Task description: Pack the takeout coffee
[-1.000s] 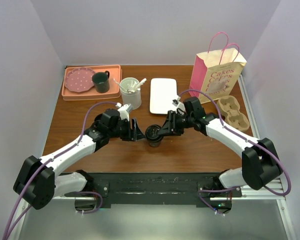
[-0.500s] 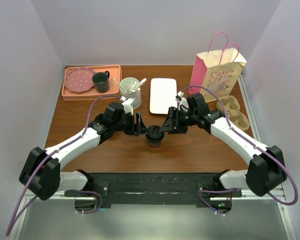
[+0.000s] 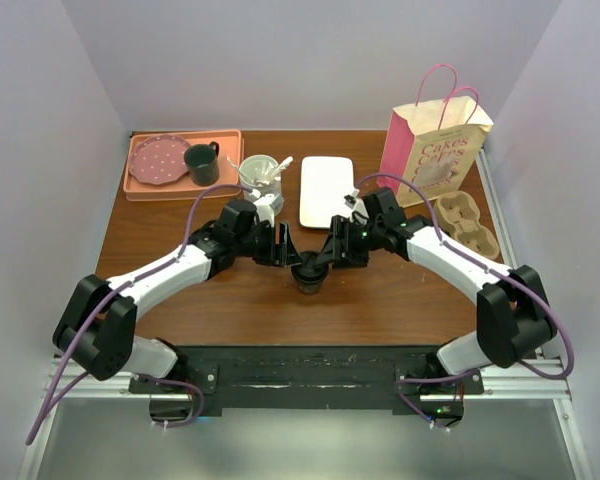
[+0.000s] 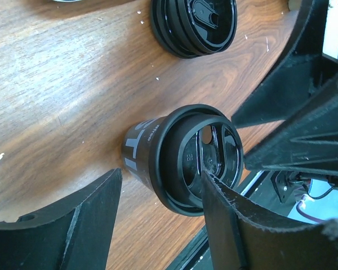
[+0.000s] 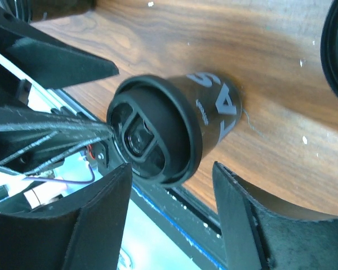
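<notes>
A black takeout coffee cup (image 3: 308, 274) with white lettering stands on the wooden table with a black lid on it. It shows in the left wrist view (image 4: 186, 157) and the right wrist view (image 5: 169, 126) too. My left gripper (image 3: 284, 243) hovers just left of and behind the cup, jaws open, nothing held (image 4: 160, 216). My right gripper (image 3: 333, 249) hovers just right of it, also open and empty (image 5: 172, 222). The two grippers' tips nearly meet above the cup. A pink paper bag (image 3: 435, 150) stands at the back right.
A stack of black lids (image 4: 194, 25) lies near the cup. A cardboard cup carrier (image 3: 467, 228) sits beside the bag. A white rectangular tray (image 3: 326, 190), a white cup of stirrers (image 3: 260, 182) and an orange tray (image 3: 183, 187) with a pink plate and green mug stand behind.
Both grippers have opened wider and the left one has moved slightly closer to the cup's lid. The cup stays where it was.
</notes>
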Controlling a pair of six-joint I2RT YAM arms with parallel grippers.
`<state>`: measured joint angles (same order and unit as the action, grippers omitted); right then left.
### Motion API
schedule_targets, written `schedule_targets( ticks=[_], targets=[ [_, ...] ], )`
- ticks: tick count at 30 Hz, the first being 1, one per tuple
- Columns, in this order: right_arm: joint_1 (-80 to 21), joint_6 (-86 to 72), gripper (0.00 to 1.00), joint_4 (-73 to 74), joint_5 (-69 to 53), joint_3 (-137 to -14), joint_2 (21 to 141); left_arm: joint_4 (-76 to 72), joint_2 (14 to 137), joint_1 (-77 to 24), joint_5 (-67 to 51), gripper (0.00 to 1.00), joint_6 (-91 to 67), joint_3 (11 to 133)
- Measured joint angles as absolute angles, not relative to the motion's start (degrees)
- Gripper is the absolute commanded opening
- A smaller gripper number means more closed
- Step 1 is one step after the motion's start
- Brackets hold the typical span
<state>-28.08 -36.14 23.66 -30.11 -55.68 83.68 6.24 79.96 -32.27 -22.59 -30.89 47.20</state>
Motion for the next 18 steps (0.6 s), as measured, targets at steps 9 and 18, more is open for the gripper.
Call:
schedule_targets(
  ticks=[9,18],
  targets=[
    [-28.1,-36.0,0.44,19.6,-31.2,-54.0,86.0,2.5,79.9,-33.3,-23.6,0.64,-32.0,43.5],
    [-28.0,-35.8,0.38,17.6,-32.0,-53.4,86.0,0.9,79.9,-33.6,-23.9,0.65,-32.4,43.2]
  ],
)
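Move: The lid on the coffee cup lies roughly 4 cm right of the left hand, 3 cm back and 2 cm below; from the right hand it is some 4 cm left, 3 cm back and 2 cm below. The stack of black lids stands on the table about 5 cm ahead of the right hand, 4 cm to its right and 8 cm lower. The white tray lies some 17 cm ahead of the left hand and 8 cm to its right. Both hands sink about 1 cm onto the lid, left also easing back 1 cm, right closing on its rim. ##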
